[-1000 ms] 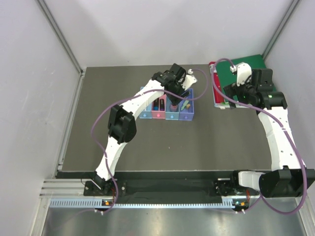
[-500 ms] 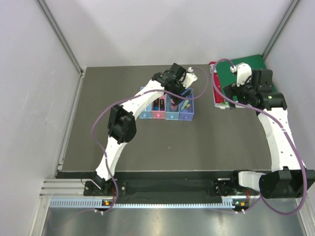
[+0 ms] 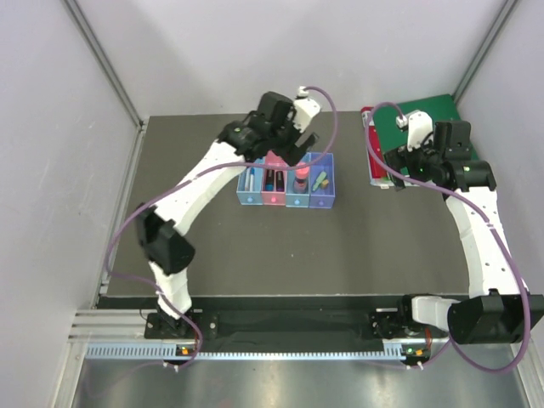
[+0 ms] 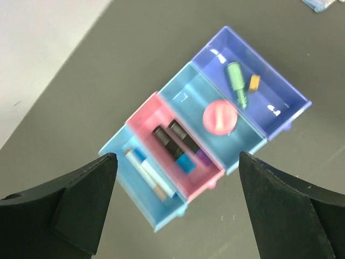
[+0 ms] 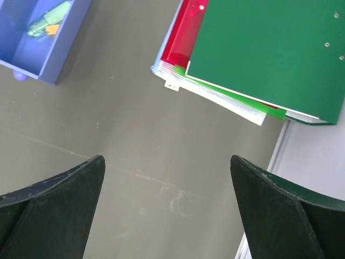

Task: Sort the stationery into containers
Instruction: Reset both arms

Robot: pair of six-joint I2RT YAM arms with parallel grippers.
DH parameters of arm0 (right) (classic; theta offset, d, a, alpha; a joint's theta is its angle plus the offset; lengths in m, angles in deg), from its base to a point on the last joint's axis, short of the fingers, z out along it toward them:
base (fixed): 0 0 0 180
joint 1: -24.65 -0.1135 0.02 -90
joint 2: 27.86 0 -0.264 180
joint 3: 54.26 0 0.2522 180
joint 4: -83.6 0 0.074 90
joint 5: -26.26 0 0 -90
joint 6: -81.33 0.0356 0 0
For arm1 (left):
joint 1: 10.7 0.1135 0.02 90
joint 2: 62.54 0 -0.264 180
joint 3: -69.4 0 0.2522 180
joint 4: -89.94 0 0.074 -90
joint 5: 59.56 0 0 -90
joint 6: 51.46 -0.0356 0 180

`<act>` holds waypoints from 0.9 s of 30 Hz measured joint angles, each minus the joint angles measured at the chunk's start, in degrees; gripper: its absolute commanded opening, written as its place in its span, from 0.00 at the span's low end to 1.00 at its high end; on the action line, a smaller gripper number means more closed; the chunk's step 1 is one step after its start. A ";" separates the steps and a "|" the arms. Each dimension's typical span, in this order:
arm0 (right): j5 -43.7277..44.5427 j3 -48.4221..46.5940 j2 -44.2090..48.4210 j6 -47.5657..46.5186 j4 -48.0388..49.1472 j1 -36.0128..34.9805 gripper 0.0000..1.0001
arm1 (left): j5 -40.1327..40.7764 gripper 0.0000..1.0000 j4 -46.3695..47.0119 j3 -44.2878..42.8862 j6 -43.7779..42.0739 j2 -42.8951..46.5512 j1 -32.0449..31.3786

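The containers point(image 3: 287, 182) are a joined row of four bins at mid-table. In the left wrist view, two pens point(image 4: 148, 175) lie in the end light blue bin point(image 4: 135, 202). A dark marker point(image 4: 164, 140) and a purple-black highlighter point(image 4: 186, 145) lie in the pink bin point(image 4: 207, 172). The pink-capped bottle point(image 4: 219, 117) stands in the second light blue bin point(image 4: 186, 89). A pale green marker point(image 4: 237, 83) and a tan nub point(image 4: 254, 82) lie in the violet bin point(image 4: 280, 97). My left gripper point(image 4: 177, 156) hangs open and empty above the row's far side point(image 3: 289, 151). My right gripper point(image 5: 167, 159) is open and empty over bare mat point(image 3: 398, 170).
A green binder point(image 5: 269, 48) lies on a red folder point(image 5: 183, 32) and papers at the back right corner point(image 3: 429, 115). The violet bin's corner point(image 5: 32, 54) shows at the right wrist view's upper left. White walls close in the mat on three sides.
The left gripper has opened wider and pulled up and to the left, away from the right-hand bins. The pink-capped bottle now shows in its bin. The right arm has not moved.
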 measured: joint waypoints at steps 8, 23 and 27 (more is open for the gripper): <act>-4.35 -3.69 0.00 -0.09 -3.58 0.00 1.00 | 12.24 0.99 1.53 19.06 3.93 24.44 3.17; -8.22 -6.12 2.16 -1.14 -12.57 -1.81 1.00 | 13.97 0.99 -8.70 34.84 12.35 47.78 20.46; -9.73 -6.12 2.23 -1.70 -14.12 -2.47 1.00 | 13.97 0.99 -8.31 36.79 14.25 49.79 20.81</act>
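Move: The bottle with the pink cap, just set down in the divided box, stands almost under the open left hand, about 3 cm to its right, 1 cm ahead and some 16 cm down. The box's middle is about 3 cm to that hand's left, the black markers 6 cm to its left and the green highlighter 9 cm to its right, each 1 or 2 cm ahead and roughly 20 cm down. From the right hand the bottle is about 10 cm ahead and 21 cm left, 16 cm down; the folders' middle is some 25 cm ahead and 20 cm right, 21 cm down. The empty left hand leaves the box, first climbing about 6 cm as it sets off left and back, then sweeping on left to clear table near the left edge, nearly 30 cm left and 14 cm back in all, the wrist turning some 40 degrees counter-clockwise and the fingers staying wide open. Meanwhile the right hand, also empty and open, eases back about 5 cm and left 4 cm away from the folders, rising a little midway and turning about 10 degrees counter-clockwise with a slight downward tip. ##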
